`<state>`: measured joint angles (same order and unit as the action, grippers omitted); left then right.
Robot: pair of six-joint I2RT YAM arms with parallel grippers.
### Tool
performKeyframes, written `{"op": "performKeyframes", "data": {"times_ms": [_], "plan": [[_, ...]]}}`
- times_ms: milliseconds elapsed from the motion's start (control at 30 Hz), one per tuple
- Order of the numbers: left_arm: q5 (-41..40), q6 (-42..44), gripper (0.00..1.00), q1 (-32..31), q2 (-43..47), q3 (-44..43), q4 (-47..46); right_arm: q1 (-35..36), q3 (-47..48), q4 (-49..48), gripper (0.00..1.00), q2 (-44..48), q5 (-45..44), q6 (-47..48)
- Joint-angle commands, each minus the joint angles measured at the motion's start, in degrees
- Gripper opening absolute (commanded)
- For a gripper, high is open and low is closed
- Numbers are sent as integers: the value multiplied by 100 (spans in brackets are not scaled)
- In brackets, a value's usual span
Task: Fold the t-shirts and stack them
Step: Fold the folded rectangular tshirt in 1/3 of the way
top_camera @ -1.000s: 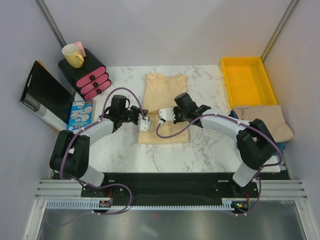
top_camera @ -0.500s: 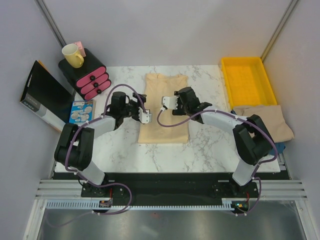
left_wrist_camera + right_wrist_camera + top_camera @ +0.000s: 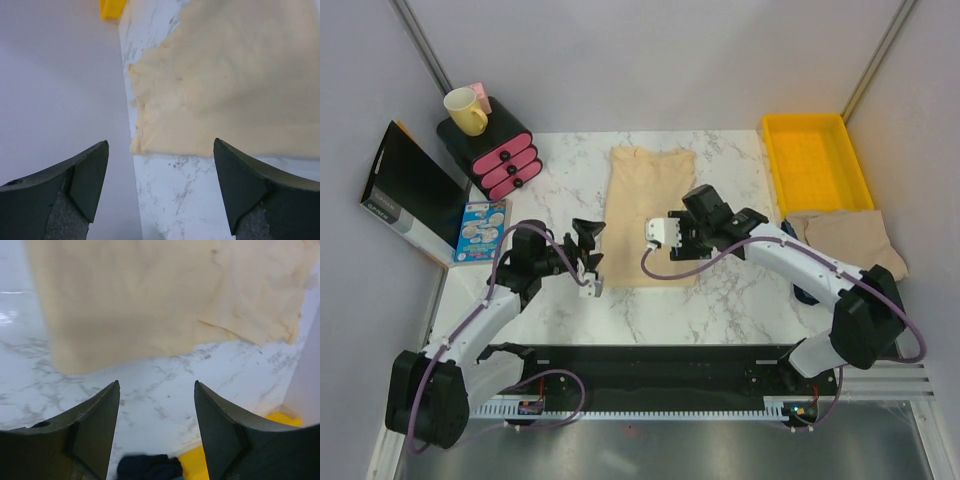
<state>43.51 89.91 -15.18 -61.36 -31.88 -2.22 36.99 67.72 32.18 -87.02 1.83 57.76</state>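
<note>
One pale cream t-shirt [image 3: 650, 210] lies folded into a long strip in the middle of the marble table [image 3: 740, 290]. A second, tan t-shirt [image 3: 850, 245] lies folded at the right edge, just in front of the yellow tray. My left gripper [image 3: 588, 255] hangs open just left of the strip's near end, with nothing in it. In the left wrist view the t-shirt [image 3: 225, 75] lies beyond the open left gripper [image 3: 160, 144]. My right gripper [image 3: 665, 235] is open over the strip's right edge. The right wrist view shows the t-shirt [image 3: 150, 300] past the open right gripper [image 3: 156, 384], with bare marble between the fingers.
A yellow tray [image 3: 815, 160] stands at the back right. A pink drawer unit [image 3: 505, 160] with a yellow mug [image 3: 465, 110] is at the back left, with a black box [image 3: 405, 195] and a blue booklet [image 3: 480, 225] beside it. A dark blue thing [image 3: 803, 292] lies near the tan t-shirt.
Both grippers have opened and let go of the strip. The left arm has drawn back toward the near left. The right gripper has shifted slightly toward the near side.
</note>
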Motion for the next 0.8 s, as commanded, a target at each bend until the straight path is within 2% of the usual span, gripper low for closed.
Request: {"op": "performKeyframes", "data": {"times_ms": [0, 100, 267, 533, 767], "plan": [[896, 1142, 92, -64, 702, 751, 1425, 703, -795, 816, 68, 537, 635, -246], [975, 1301, 92, -108, 889, 981, 1610, 1151, -1112, 781, 67, 713, 749, -440], [1081, 1722, 91, -169, 775, 1122, 1742, 1407, -1358, 588, 67, 740, 899, -845], [1020, 2276, 89, -231, 99, 1131, 1681, 1442, -1648, -97, 66, 362, 468, -1003], [783, 2242, 89, -231, -428, 1070, 1198, 1434, -1692, -581, 66, 98, 222, -1030]]}}
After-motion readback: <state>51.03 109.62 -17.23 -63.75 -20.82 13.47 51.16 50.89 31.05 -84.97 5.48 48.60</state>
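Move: The left hand's goal, the near left corner of the folded t-shirt, lies about 10 cm straight back from it and some 16 cm below; a blue book rests about 31 cm left and 3 cm ahead. For the right hand the shirt's near right corner is roughly 12 cm back, 3 cm right and 13 cm below, with a dark blue shirt some 30 cm right and 7 cm back. Towards the near corners of the t-shirt, both hands sweep quickly back together and sink, then go on mainly downward: the left about 10 cm back and 11 down, the right some 13 back and 9 down. The right fingers tip more steeply down; the left ones dip and swing clockwise. Both grippers stay open, with no touch on the cloth visible. ##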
